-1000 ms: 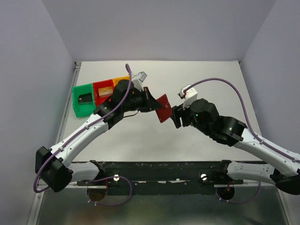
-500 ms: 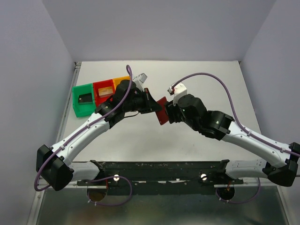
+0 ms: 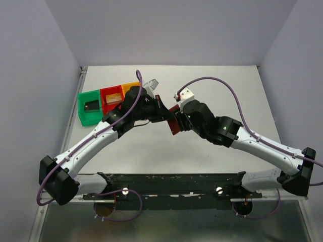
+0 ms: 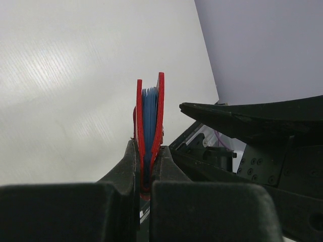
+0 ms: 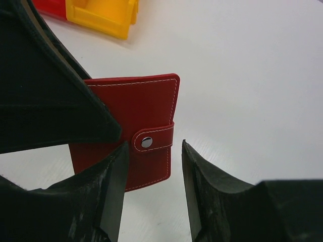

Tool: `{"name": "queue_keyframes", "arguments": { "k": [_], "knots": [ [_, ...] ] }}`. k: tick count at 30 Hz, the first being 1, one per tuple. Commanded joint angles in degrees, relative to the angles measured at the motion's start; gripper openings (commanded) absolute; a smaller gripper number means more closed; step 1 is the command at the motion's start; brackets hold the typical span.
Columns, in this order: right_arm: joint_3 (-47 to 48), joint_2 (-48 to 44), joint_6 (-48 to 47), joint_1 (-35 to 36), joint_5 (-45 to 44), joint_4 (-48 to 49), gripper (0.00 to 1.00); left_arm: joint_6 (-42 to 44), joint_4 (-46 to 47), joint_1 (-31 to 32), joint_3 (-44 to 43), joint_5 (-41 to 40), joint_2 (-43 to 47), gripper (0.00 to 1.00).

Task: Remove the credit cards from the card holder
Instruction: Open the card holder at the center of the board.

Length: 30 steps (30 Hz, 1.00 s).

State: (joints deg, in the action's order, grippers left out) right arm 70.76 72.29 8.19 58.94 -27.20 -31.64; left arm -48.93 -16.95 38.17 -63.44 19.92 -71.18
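Note:
The card holder [image 3: 173,128], dark red with a snap tab [image 5: 151,139], hangs above the table's middle. My left gripper [image 3: 165,114] is shut on it. In the left wrist view the card holder [image 4: 150,118] stands edge-on between the left gripper's [image 4: 147,159] fingers, showing blue inner pockets between its red covers. My right gripper [image 5: 151,189] is open. Its fingers straddle the card holder's [image 5: 133,113] tab-side lower corner, with a gap on the right. Any credit cards inside are hidden. A black card [image 3: 92,106] lies in the green tray [image 3: 86,117] and a gold-orange card [image 3: 114,99] in the red tray [image 3: 108,107].
A yellow tray [image 3: 130,86] stands beside the red one at the back left, and the yellow tray [image 5: 101,17] shows again at the top of the right wrist view. The two arms meet over the white table [image 3: 222,91].
My right arm has swung left up to the card holder and its jaws have narrowed. The left gripper has kept the holder almost still.

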Motion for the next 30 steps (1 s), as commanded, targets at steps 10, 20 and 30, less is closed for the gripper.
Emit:
{"name": "queue_keyframes", "arguments": {
  "k": [10,20,30],
  "knots": [
    [3.7,4.1,-0.5,0.4,-5.1,-3.0,0.46,-1.2,2.3,0.8,-1.0,0.6,1.0,0.00],
    [4.2,5.8,-0.8,0.3,-7.0,-4.4,0.34,-1.2,2.6,0.9,-0.7,0.6,1.4,0.00],
    [4.1,6.9,-1.2,0.3,-8.0,-5.1,0.23,-0.9,2.1,0.9,-0.6,0.5,1.7,0.00]
  ]
}}
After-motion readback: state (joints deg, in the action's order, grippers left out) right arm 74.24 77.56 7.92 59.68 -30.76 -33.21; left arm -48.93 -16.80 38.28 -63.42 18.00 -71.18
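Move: The snap button on the card holder's closing strap is just past the right fingertips, about 2 cm ahead, 2 cm to the left and 1 cm below that hand. The card holder's middle lies 2 cm ahead and 3 cm left of the hand, also 1 cm down. The yellow box stands some 18 cm ahead, 21 cm left and 20 cm lower. For the left hand, the card holder's middle is about 1 cm ahead, 2 cm right and 1 cm below. The right fingers come onto the rounded strap end and close from half open to about a quarter, taking the snap button between their tips. To get there the hand eases roughly 1.5 cm forward, left and down towards the card holder. The left hand keeps its grip on the card holder and shifts only about half a centimetre forward. ##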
